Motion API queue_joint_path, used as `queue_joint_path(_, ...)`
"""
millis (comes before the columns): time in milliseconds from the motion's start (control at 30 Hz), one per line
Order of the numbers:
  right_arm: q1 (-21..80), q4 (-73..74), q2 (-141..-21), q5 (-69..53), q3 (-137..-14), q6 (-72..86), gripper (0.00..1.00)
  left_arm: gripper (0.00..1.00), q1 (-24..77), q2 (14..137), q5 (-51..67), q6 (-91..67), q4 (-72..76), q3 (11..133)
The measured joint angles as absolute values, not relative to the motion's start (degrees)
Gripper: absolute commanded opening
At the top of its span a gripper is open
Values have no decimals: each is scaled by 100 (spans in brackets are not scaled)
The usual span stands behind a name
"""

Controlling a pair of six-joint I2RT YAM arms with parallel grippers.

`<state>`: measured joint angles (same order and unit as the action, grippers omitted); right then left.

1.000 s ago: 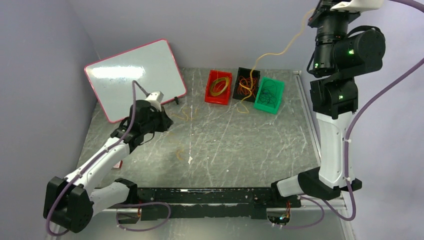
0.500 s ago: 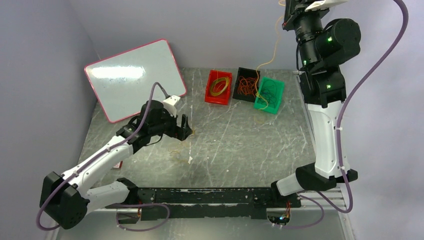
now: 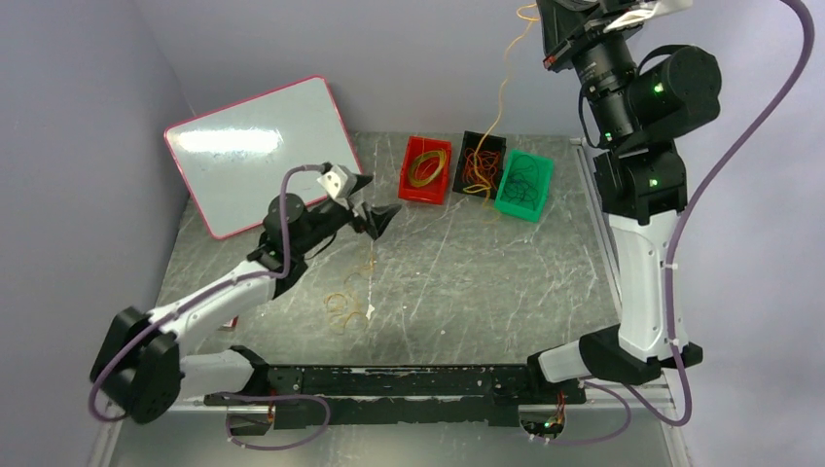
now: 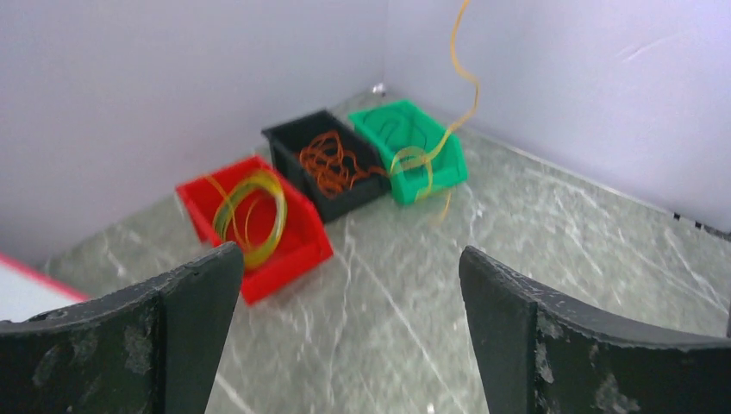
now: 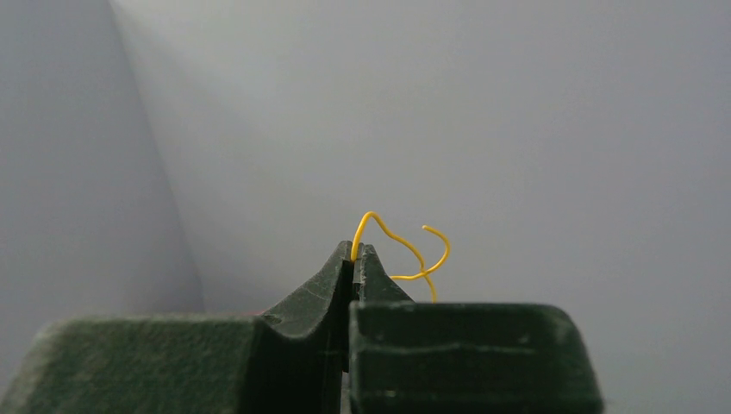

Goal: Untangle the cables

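Observation:
My right gripper (image 3: 538, 14) is raised high at the back, shut on a thin yellow cable (image 3: 501, 92) that hangs down to the black bin (image 3: 465, 148) and green bin (image 3: 513, 207). In the right wrist view the jaws (image 5: 355, 251) pinch the yellow cable (image 5: 405, 250) at its curled end. My left gripper (image 3: 376, 216) hovers open above the table with nothing between its fingers (image 4: 185, 297). Below it lie loose yellow-orange cable loops (image 3: 340, 307). The left wrist view shows the hanging cable (image 4: 461, 86) over the green bin (image 4: 440, 168).
A red bin (image 3: 407, 167) holds yellow loops, the black bin orange-red cables, the green one dark cables. A pink-framed whiteboard (image 3: 258, 146) leans at the back left. A black rail (image 3: 409, 381) runs along the near edge.
My left gripper opened and swung up and right, and the loops it carried now lie on the table. The right gripper moved left and slightly lower, still holding the yellow cable.

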<state>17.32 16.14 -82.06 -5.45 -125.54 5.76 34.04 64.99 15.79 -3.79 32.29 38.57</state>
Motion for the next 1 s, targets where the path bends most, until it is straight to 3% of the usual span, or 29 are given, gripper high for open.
queue_joint_path(400, 1732, 1382, -7898, -1105, -12438, 1396, 0, 100, 4451, 8788, 1831, -134, 5076, 5374)
queue_joint_path(467, 1732, 1352, -7900, -1227, -12394, 1529, 0, 87, 4617, 9122, 1688, -104, 5275, 5603)
queue_joint_path(567, 1732, 1339, -7900, -1365, -12366, 1680, 0, 46, 4716, 9636, 1236, -143, 5494, 5913)
queue_joint_path(600, 1732, 1337, -7900, -1391, -12366, 1715, 0, 37, 4707, 9800, 1052, -176, 5555, 5981)
queue_joint_path(767, 1732, 1339, -7865, -1420, -12366, 1756, 0, 8, 4683, 10090, 556, -346, 5673, 5990)
queue_joint_path(1000, 1732, 1376, -7773, -1278, -12186, 1669, 0, 7, 4670, 9727, 513, -434, 5524, 5808)
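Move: The hanging yellow cable's lower stretch, which the open left hand goes for, is about 18 cm to its right and 5 cm ahead, near its own height. Some 25 cm below the left hand stand the red box (22 cm ahead, 8 right), the black box (22 ahead, 20 right) and the green box (18 ahead, 31 right). From the right hand, which already grips the cable's upper part, that stretch hangs roughly 38 cm below, 1 cm ahead and 1 cm to the left. The hanging yellow cable is met by the left hand, which sweeps some 15 cm to the right with open fingers, rising slightly, then pushes about 5 cm forward and sinks back a little while its fingers shut and pinch the cable. Still gripping the cable up high, the right hand eases about 4 cm back and turns roughly 10 degrees counter-clockwise. ##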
